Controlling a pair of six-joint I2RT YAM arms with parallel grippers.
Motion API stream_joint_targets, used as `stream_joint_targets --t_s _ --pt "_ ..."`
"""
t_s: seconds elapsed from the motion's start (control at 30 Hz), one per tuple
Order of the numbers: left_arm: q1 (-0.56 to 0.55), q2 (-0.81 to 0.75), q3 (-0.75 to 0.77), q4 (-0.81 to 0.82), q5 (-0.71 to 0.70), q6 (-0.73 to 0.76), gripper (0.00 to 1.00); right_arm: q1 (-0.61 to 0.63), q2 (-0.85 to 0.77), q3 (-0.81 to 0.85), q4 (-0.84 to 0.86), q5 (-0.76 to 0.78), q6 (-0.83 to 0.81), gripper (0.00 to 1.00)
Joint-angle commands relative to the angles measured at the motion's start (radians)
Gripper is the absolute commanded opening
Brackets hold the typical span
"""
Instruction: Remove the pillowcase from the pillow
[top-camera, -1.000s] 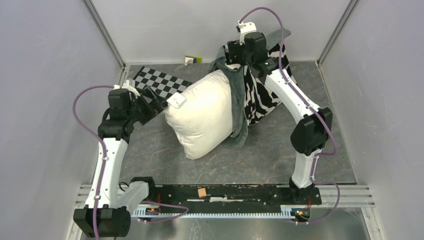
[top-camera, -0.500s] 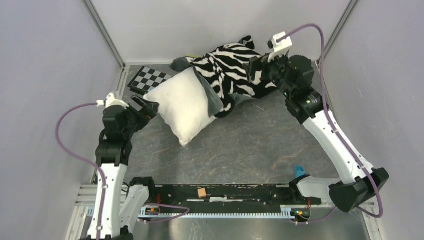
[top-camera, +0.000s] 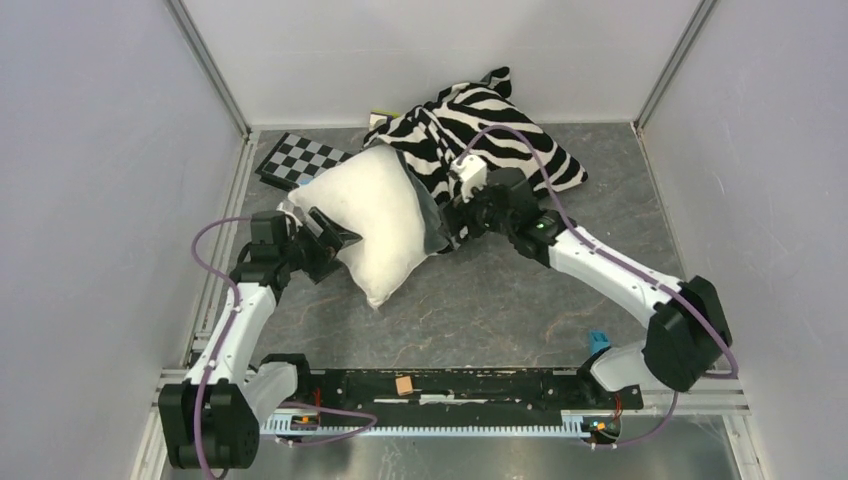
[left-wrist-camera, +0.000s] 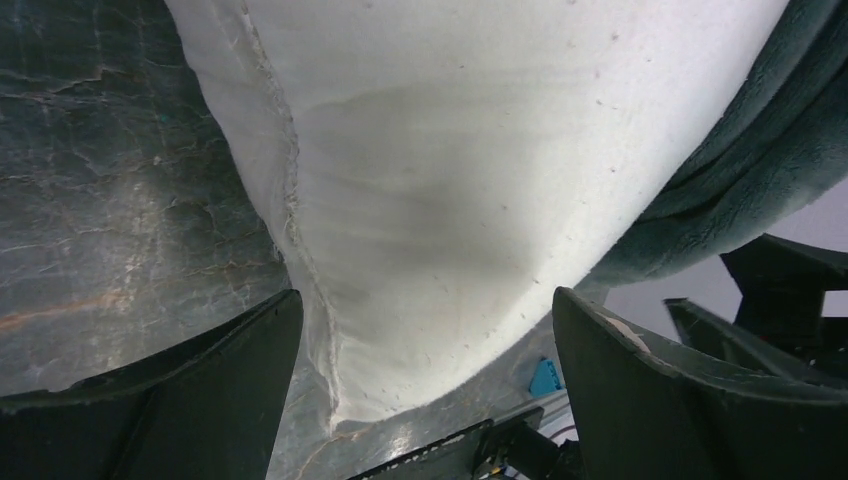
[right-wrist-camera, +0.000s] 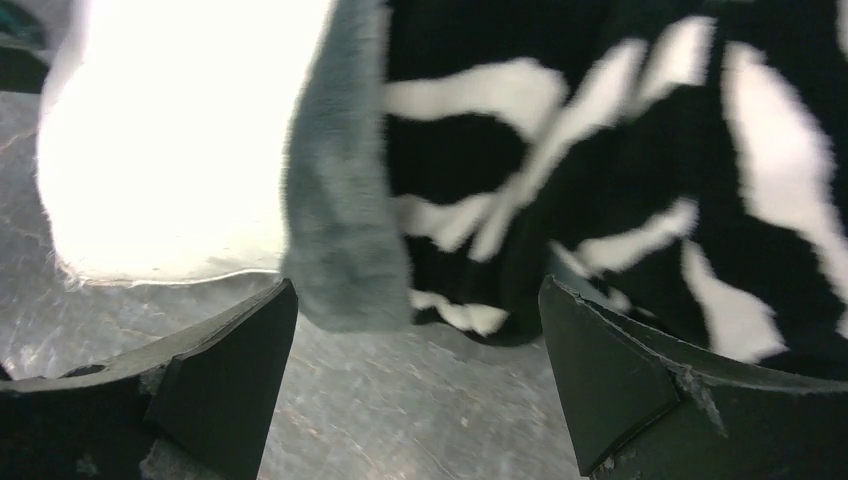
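Note:
The white pillow (top-camera: 372, 225) lies on the table's left half, its far right end still inside the zebra-striped pillowcase (top-camera: 480, 130), which is bunched toward the back wall. My left gripper (top-camera: 335, 240) is open at the pillow's near left corner. In the left wrist view that corner of the pillow (left-wrist-camera: 450, 180) sits between the spread fingers (left-wrist-camera: 200, 385), with the pillowcase's grey inside (left-wrist-camera: 745, 170) at the right. My right gripper (top-camera: 452, 222) is open at the pillowcase's mouth. The grey hem (right-wrist-camera: 345, 210) and stripes (right-wrist-camera: 600, 150) lie just ahead of its fingers (right-wrist-camera: 610, 380), touching neither.
A flat checkerboard (top-camera: 300, 160) lies at the back left, partly under the pillow. A small yellow-green object (top-camera: 383, 114) sits against the back wall. A blue piece (top-camera: 598, 342) is near the right arm's base. Grey walls close in on both sides.
My right arm has swung down from the back right to the pillowcase's mouth. My left gripper has moved in low around the pillow's corner. The pillowcase has settled against the back wall.

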Motion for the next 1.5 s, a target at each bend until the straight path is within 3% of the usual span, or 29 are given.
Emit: stream_joint_targets --t_s 0.0,0.13,0.47,0.67,0.73,0.83,0.9,0.97,1.03,1.1,1.27,1.47 --pt "-0.035 0.052 -0.035 0.19 0.093 -0.099 1.0 0.066 0.094 0.109 0.05 0.056 -0.014 0.98" --pt "-0.058 0.103 -0.054 0.277 0.1 -0.147 1.0 0.101 0.2 0.2 0.046 0.133 -0.005 0.98" --pt "-0.065 0.181 -0.061 0.306 0.027 -0.166 1.0 0.102 0.317 0.272 0.044 0.624 0.034 0.98" --pt "-0.066 0.197 -0.061 0.303 -0.044 -0.153 1.0 0.053 0.306 0.243 0.071 0.703 0.05 0.96" --pt "-0.066 0.222 -0.055 0.306 -0.072 -0.143 1.0 0.038 0.297 0.227 0.081 0.724 0.047 0.93" --pt "-0.066 0.278 -0.05 0.325 -0.08 -0.139 0.99 0.026 0.3 0.22 0.096 0.693 0.013 0.71" --pt "-0.065 0.313 -0.059 0.384 -0.047 -0.152 0.87 0.026 0.306 0.219 0.112 0.595 -0.02 0.46" --pt "-0.066 0.337 -0.054 0.411 -0.027 -0.152 0.6 0.029 0.31 0.227 0.104 0.501 -0.046 0.17" --pt "-0.065 0.337 -0.035 0.405 -0.04 -0.128 0.36 0.037 0.299 0.232 0.079 0.477 -0.05 0.05" --pt "-0.066 0.322 -0.018 0.375 -0.059 -0.104 0.22 0.053 0.26 0.198 0.077 0.483 -0.058 0.01" --pt "-0.066 0.316 0.011 0.336 -0.017 -0.06 0.03 0.1 0.052 0.047 0.071 0.489 -0.041 0.0" --pt "-0.079 0.352 0.041 0.314 0.032 -0.038 0.02 0.272 -0.206 -0.065 0.023 0.518 0.018 0.0"
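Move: Ahead of the open left hand, the pillow's middle is about 7 cm forward, 6 cm right and 8 cm below; the checkerboard lies some 19 cm ahead, 9 cm left and 13 cm down. From the open right hand, the striped pillowcase fold beside the green hem is roughly 9 cm forward, 2 cm right and 4 cm below. The pillow's middle is about 14 cm left of that hand, 1 cm ahead and 8 cm down. Swinging about 5 cm left at first, the right hand curves forward and right over the green hem, turning some 30 degrees clockwise, pinches the pillowcase edge and draws it back about 8 cm, rising slightly. The left hand eases forward, down and right, some 5 cm forward, and closes on the pillow's white cover to hold it. ##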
